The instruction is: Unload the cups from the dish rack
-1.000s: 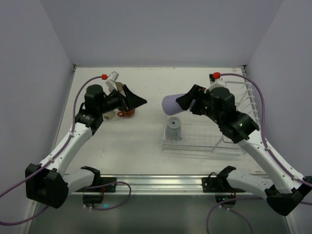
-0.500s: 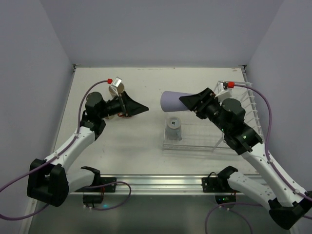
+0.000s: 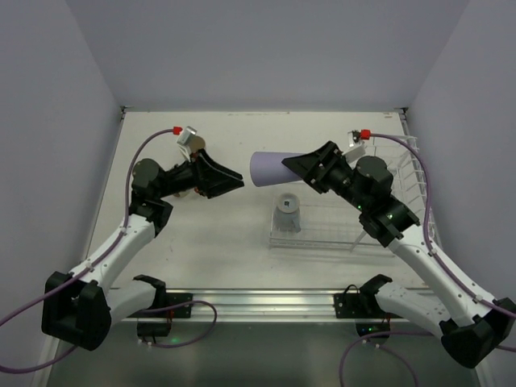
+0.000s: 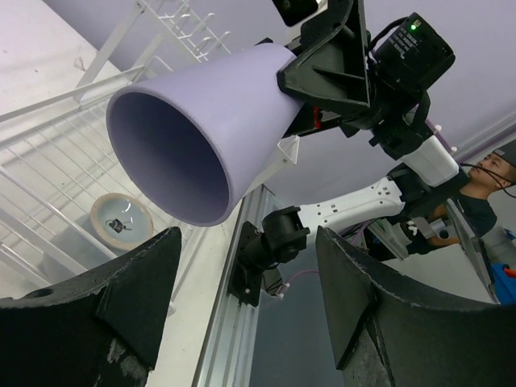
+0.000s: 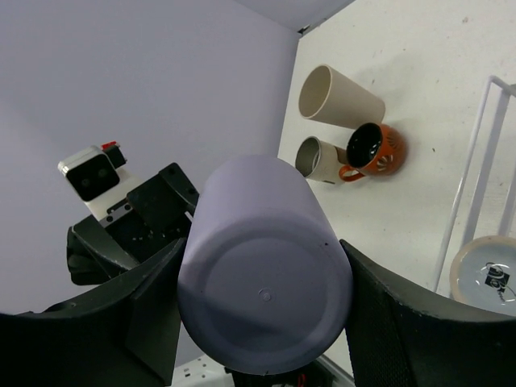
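My right gripper (image 3: 295, 168) is shut on the lavender tumbler (image 3: 270, 168) and holds it on its side in the air, mouth towards the left arm. In the right wrist view its round base (image 5: 266, 298) fills the gap between the fingers (image 5: 153, 322). My left gripper (image 3: 232, 181) stands open just left of the tumbler's mouth, apart from it. In the left wrist view the tumbler (image 4: 189, 133) hangs above the empty gap of that gripper (image 4: 246, 306). A blue-grey cup (image 3: 288, 211) stands in the white dish rack (image 3: 379, 222). A beige tumbler (image 5: 339, 98) and an orange mug (image 5: 375, 149) stand on the table.
A cream cup (image 5: 318, 159) stands upright next to the orange mug, at the table's left. The rack's tall basket section (image 3: 411, 173) rises at the right, behind my right arm. A metal rail (image 3: 258, 302) runs along the near edge.
My right gripper has carried the lavender tumbler leftwards, away from the rack. My left gripper has risen off the cups on the table, turned towards the tumbler's mouth, and narrowed a little.
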Robot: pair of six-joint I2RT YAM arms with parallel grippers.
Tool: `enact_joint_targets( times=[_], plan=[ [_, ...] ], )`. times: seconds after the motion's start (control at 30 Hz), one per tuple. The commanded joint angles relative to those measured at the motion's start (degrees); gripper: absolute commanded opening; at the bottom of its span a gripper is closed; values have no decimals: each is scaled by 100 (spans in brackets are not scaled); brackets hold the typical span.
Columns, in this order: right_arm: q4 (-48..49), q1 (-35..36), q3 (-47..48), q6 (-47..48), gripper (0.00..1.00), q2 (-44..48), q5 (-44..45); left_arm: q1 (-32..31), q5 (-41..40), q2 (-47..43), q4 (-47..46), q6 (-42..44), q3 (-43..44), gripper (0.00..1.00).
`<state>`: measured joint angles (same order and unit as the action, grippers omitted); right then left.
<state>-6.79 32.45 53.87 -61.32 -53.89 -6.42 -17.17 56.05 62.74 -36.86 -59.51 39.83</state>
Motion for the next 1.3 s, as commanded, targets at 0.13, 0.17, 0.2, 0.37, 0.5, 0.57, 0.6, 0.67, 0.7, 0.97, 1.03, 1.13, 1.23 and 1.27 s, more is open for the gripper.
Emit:
enact_joint_targets(
  times=[0.13,0.17,0.2,0.37,0.5,0.57,0.6,0.67,0.7,0.97,1.03,1.13,1.23,1.27],
  plan=[
    [643,-19,-43,-179,0,-113,-474,-120,73,19,-278,-52,235,72],
    [644,-19,-34,-187,0,-148,-518,-137,55,28,-286,-52,253,72],
    [852,-19,-43,-231,0,-227,-632,-181,55,36,-313,-70,279,72],
    [1416,-19,-271,-521,0,-447,-1028,-304,11,98,-295,-88,402,72],
    [1986,-19,-525,-766,0,-579,-1221,-392,-6,151,-304,-88,437,72],
    [2277,-10,-657,-881,0,-632,-1362,-427,-15,177,-330,-105,437,71],
    [2557,-10,-763,-995,0,-649,-1415,-454,-15,195,-339,-105,437,71],
    [2848,-10,-834,-1092,0,-719,-1502,-489,-33,221,-331,-105,429,69],
    [2963,-19,-904,-1180,0,-754,-1547,-507,-33,230,-330,-114,429,68],
    [3501,16,-1194,-1366,0,-808,-1644,-533,-103,256,-182,-35,420,28],
    [3308,42,-1142,-1085,9,-650,-1495,-533,-251,213,-41,96,446,0],
    [2369,95,-905,-619,83,-307,-987,-507,-724,125,949,927,839,0],
    [1007,104,-562,-215,99,35,-189,-463,-1610,124,3098,2133,1690,0],
    [369,104,-483,-153,99,115,33,-428,-1850,151,3437,2371,1903,0]
  ],
)
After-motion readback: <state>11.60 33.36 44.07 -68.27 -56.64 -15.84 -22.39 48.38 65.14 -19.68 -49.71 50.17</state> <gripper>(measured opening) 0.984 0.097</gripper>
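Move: The left hand's open fingers face the purple cup, whose middle lies about 12 cm to their right, 3 cm ahead and 1 cm above. The right hand already holds the cup by its base end; the left gripper is some 18 cm to its left and 3 cm back. From the left hand, the grey mug in the rack is about 17 cm right, 4 cm ahead, 27 cm down; the orange mug 15 cm ahead, 6 cm left, 28 cm down. The right hand feeds the cup about 5 cm left; left fingers pinch its rim wall, then right lets go. ##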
